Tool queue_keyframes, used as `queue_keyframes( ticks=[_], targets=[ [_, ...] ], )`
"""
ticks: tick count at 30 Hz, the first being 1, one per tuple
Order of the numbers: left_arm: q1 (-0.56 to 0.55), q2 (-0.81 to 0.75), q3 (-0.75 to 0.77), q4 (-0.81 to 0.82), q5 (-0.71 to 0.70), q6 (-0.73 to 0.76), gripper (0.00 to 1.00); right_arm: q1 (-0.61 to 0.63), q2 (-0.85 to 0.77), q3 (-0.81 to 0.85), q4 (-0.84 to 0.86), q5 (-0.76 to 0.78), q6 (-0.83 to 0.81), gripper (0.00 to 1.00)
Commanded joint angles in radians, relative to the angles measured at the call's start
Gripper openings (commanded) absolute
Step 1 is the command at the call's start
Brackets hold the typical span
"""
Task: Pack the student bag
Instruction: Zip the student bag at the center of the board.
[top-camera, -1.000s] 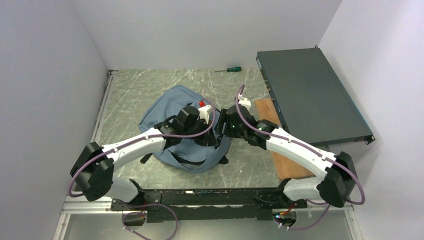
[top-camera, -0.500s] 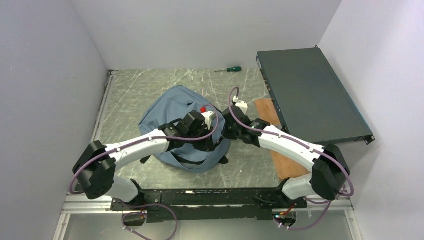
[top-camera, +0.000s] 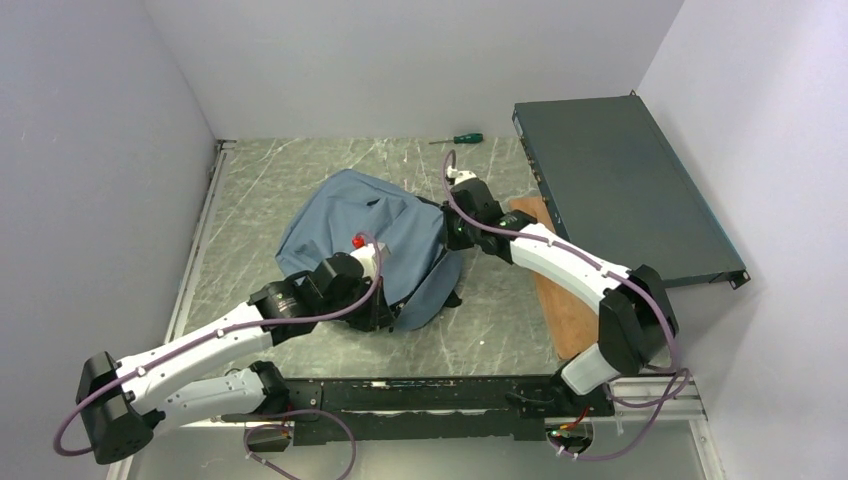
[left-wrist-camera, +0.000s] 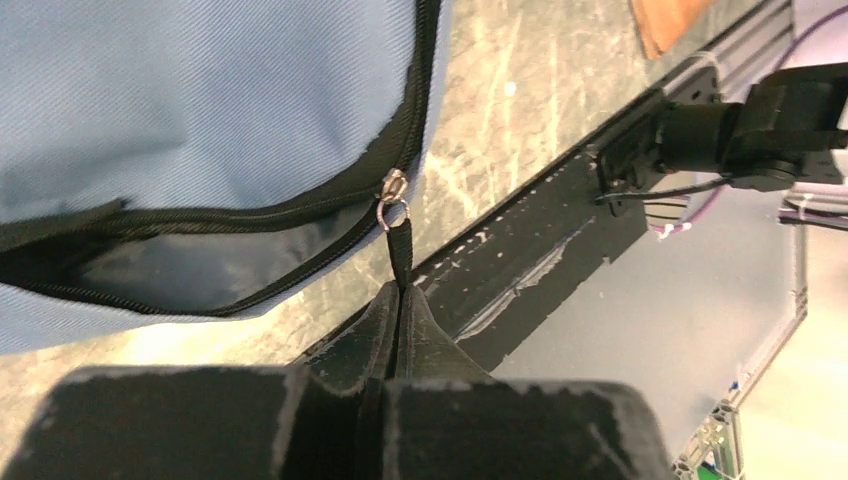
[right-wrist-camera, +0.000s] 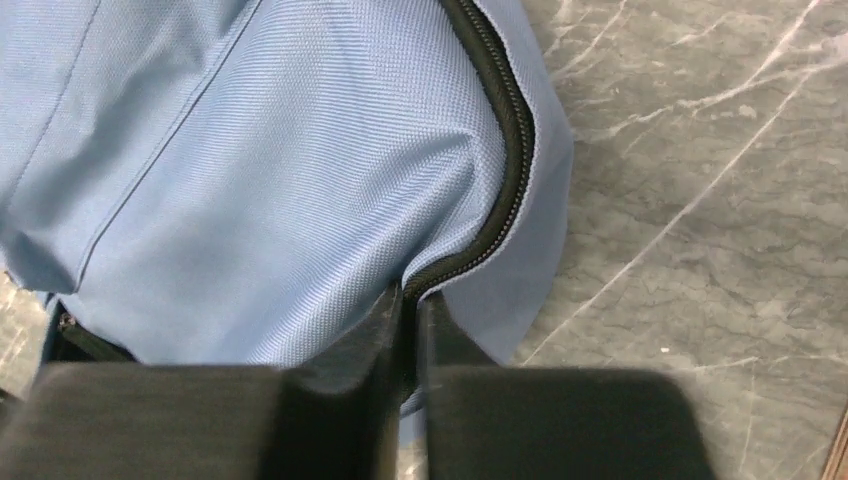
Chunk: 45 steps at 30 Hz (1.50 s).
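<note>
The student bag (top-camera: 350, 215), soft grey-blue fabric, lies mid-table, stretched between both arms. My left gripper (top-camera: 383, 312) is at its near edge, shut on the black zip pull strap (left-wrist-camera: 401, 245). The strap hangs from the metal slider (left-wrist-camera: 393, 190). Beside the slider the zip gapes, showing black lining (left-wrist-camera: 180, 265). My right gripper (top-camera: 447, 233) is at the bag's right side. In the right wrist view it (right-wrist-camera: 410, 297) is shut on the bag's zip edge (right-wrist-camera: 512, 140), pinching fabric and zip teeth. Nothing inside the bag can be seen.
A flat dark grey metal box (top-camera: 625, 190) fills the back right. A wooden board (top-camera: 565, 310) lies beside it under the right arm. A green-handled screwdriver (top-camera: 458, 139) sits near the back wall. The black rail (top-camera: 400, 392) runs along the near edge.
The right gripper has shut on the bag's zip edge and moved back. The left arm pulled the zip strap toward the near left, stretching the bag.
</note>
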Motion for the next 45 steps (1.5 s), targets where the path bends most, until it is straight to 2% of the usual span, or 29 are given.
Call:
queue_keyframes(
  ticks=[1, 2, 4, 6, 10, 15, 19, 22, 26, 30, 36, 41, 45],
  targets=[
    [-0.014, 0.018, 0.005, -0.089, -0.015, -0.012, 0.0, -0.03, 0.046, 0.165, 0.036, 0.013, -0.123, 0.21],
    [-0.013, 0.039, 0.027, -0.064, -0.016, -0.002, 0.0, -0.025, 0.057, 0.206, -0.045, 0.016, -0.088, 0.38],
    [-0.013, 0.097, 0.092, -0.048, -0.018, 0.02, 0.0, -0.006, 0.058, 0.248, -0.201, 0.037, 0.019, 0.55],
    [-0.012, 0.153, 0.152, -0.058, -0.031, 0.047, 0.0, 0.035, 0.014, 0.199, -0.274, 0.037, 0.144, 0.64],
    [-0.012, 0.189, 0.179, -0.043, -0.02, 0.077, 0.0, 0.082, -0.122, -0.012, -0.176, -0.065, 0.418, 0.77],
    [-0.013, 0.202, 0.174, -0.049, -0.01, 0.088, 0.0, 0.196, -0.134, -0.061, -0.138, -0.038, 0.554, 0.78],
    [-0.013, 0.205, 0.17, -0.05, -0.019, 0.078, 0.0, 0.246, -0.152, -0.109, -0.079, -0.002, 0.646, 0.71],
    [-0.013, 0.215, 0.175, -0.068, -0.044, 0.069, 0.0, 0.258, -0.177, -0.124, -0.111, 0.038, 0.686, 0.68],
    [-0.012, 0.216, 0.168, -0.044, -0.032, 0.06, 0.0, 0.278, -0.226, -0.167, -0.113, 0.087, 0.659, 0.69],
    [-0.012, 0.233, 0.183, -0.043, -0.026, 0.061, 0.0, 0.303, -0.238, -0.144, -0.189, 0.121, 0.65, 0.7],
    [-0.014, 0.245, 0.191, -0.039, -0.013, 0.068, 0.0, 0.324, -0.293, -0.103, -0.298, 0.159, 0.618, 0.8],
    [-0.013, 0.244, 0.191, -0.04, 0.002, 0.067, 0.0, 0.323, -0.32, -0.221, -0.134, 0.076, 0.682, 0.81],
    [-0.013, 0.237, 0.182, -0.022, 0.021, 0.055, 0.0, 0.323, -0.24, -0.23, -0.016, 0.047, 0.732, 0.73]
  ],
)
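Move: The right hand pinches the closed zip edge; the zipper slider lies about 14 cm back and 10 cm left of it, some 3 cm lower. A black strap end sticks out about 13 cm behind the right hand, 1 cm to its right, about 9 cm below. From the left hand, which already holds the pull tab, the slider is about 3 cm ahead, 3 cm right and 2 cm down. Releasing the bag edge, the right hand draws back about 14 cm towards the slider, left keeping its tab. ##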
